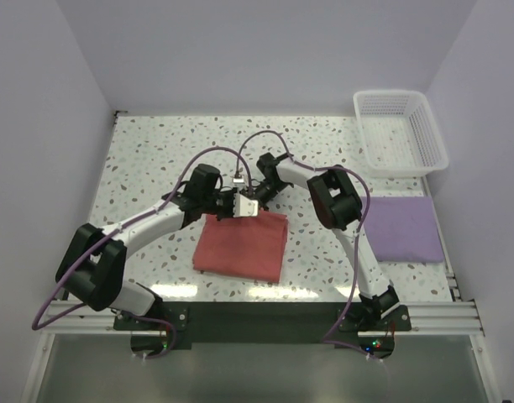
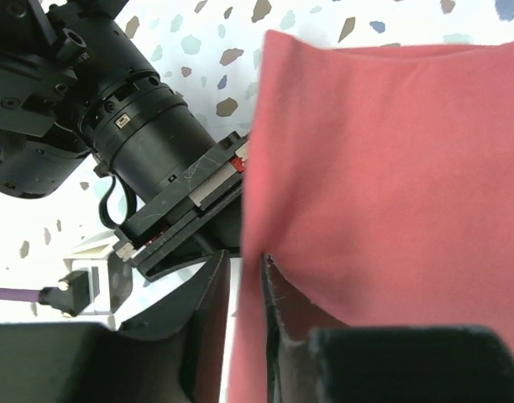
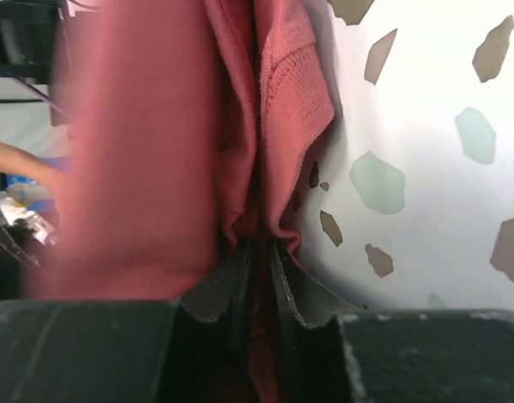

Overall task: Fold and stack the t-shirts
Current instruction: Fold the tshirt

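The salmon red t-shirt (image 1: 240, 243) lies folded into a rectangle at the table's middle front. Both grippers meet at its far edge. My left gripper (image 1: 232, 204) (image 2: 243, 262) is slightly open: the shirt's edge (image 2: 383, 168) hangs between the fingers, resting against the right one, and a white strip of table shows beside the left one. My right gripper (image 1: 251, 204) (image 3: 261, 250) is slightly open around a bunched fold of the red shirt (image 3: 240, 126), which sits loose between its two pads. The pale lavender t-shirt (image 1: 404, 228) lies as a folded rectangle at the right.
A white lattice basket (image 1: 400, 133) stands at the back right corner. The right arm's black wrist (image 2: 148, 143) fills the upper left of the left wrist view, close to my left fingers. Speckled tabletop (image 1: 156, 159) surrounds the shirts, with white walls on three sides.
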Robot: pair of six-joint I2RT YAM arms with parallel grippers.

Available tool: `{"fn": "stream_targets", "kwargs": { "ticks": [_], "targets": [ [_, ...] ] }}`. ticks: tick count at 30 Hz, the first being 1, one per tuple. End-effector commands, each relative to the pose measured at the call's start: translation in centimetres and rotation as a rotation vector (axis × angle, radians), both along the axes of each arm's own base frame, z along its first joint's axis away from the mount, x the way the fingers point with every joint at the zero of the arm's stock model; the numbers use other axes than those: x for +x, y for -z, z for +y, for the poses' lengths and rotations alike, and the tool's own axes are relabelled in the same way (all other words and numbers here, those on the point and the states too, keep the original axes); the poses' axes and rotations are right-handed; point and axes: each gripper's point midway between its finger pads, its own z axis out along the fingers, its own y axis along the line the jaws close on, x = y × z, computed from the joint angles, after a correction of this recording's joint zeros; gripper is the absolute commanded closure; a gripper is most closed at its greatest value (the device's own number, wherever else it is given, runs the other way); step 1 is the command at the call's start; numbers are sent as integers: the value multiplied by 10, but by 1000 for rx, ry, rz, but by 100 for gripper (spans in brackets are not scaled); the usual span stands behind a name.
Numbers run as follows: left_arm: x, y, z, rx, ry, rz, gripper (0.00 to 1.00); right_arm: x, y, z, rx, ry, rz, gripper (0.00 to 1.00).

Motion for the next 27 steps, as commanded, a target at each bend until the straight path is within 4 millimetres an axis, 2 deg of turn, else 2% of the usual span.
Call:
{"fn": "stream_targets", "kwargs": {
  "ticks": [1,3,6,7,8,10,11,14,18,19,20,21,22,23,24,26,27],
  "targets": [
    [14,-26,-7,-36,-3,-89,69,15,11,-12,-76,-40,-139,81],
    [5,-34,-3,-33,-1,-68,60,21,6,-18,-106,-49,-193,76],
    [-9,-48,3,-47,-4,-37,57,28,-5,-23,-129,-66,-275,73],
    [-13,-50,5,-47,-6,-23,57,31,-5,-26,-153,-77,-315,73],
    [-22,-51,9,-42,-18,14,57,35,-13,-28,-163,-77,-344,73],
    [-27,-53,15,-46,-45,50,56,41,-18,-34,-189,-98,-408,71],
    [-35,-55,18,-57,-54,88,55,44,-29,-35,-192,-102,-434,71],
    [-42,-59,30,-83,-95,150,53,54,-47,-42,-220,-134,-533,68],
    [-34,-61,48,-119,-172,209,49,75,-68,-59,-295,-179,-707,62],
    [-33,-59,51,-115,-181,223,49,79,-71,-66,-307,-200,-747,57],
    [-31,-53,53,-106,-187,249,49,78,-73,-75,-332,-220,-754,55],
    [-22,-56,58,-111,-210,251,48,82,-76,-88,-361,-221,-761,53],
    [-20,-43,62,-84,-213,302,47,82,-81,-96,-363,-233,-770,51],
    [-19,-41,62,-79,-201,328,47,77,-81,-107,-383,-237,-734,49],
    [-9,-47,64,-83,-206,327,45,78,-84,-119,-380,-209,-704,48],
    [-4,-31,66,-57,-212,410,43,64,-88,-134,-371,-201,-619,47],
    [5,-33,69,-65,-222,415,43,62,-88,-140,-365,-194,-595,43]
  ]
}}
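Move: Both grippers are at the red t-shirt's far edge. From the left gripper, the shirt's far left corner lies about 7 cm left, 1 cm back and some 6 cm below; its middle is about 11 cm back and 3 cm right. From the right gripper, low over the table, the far right corner is roughly 8 cm right and 3 cm back, and the middle 12 cm back and 7 cm left. Open both grippers from barely parted to about half and come free of the cloth. Lift the left one some 5 cm while drawing back 3, then swing it about 7 cm left and forward again over the far left corner, tipping the fingers down. Send the right one forward 8 cm, then right 10 and up 6, off the edge, its wrist tilting some 40 degrees. ##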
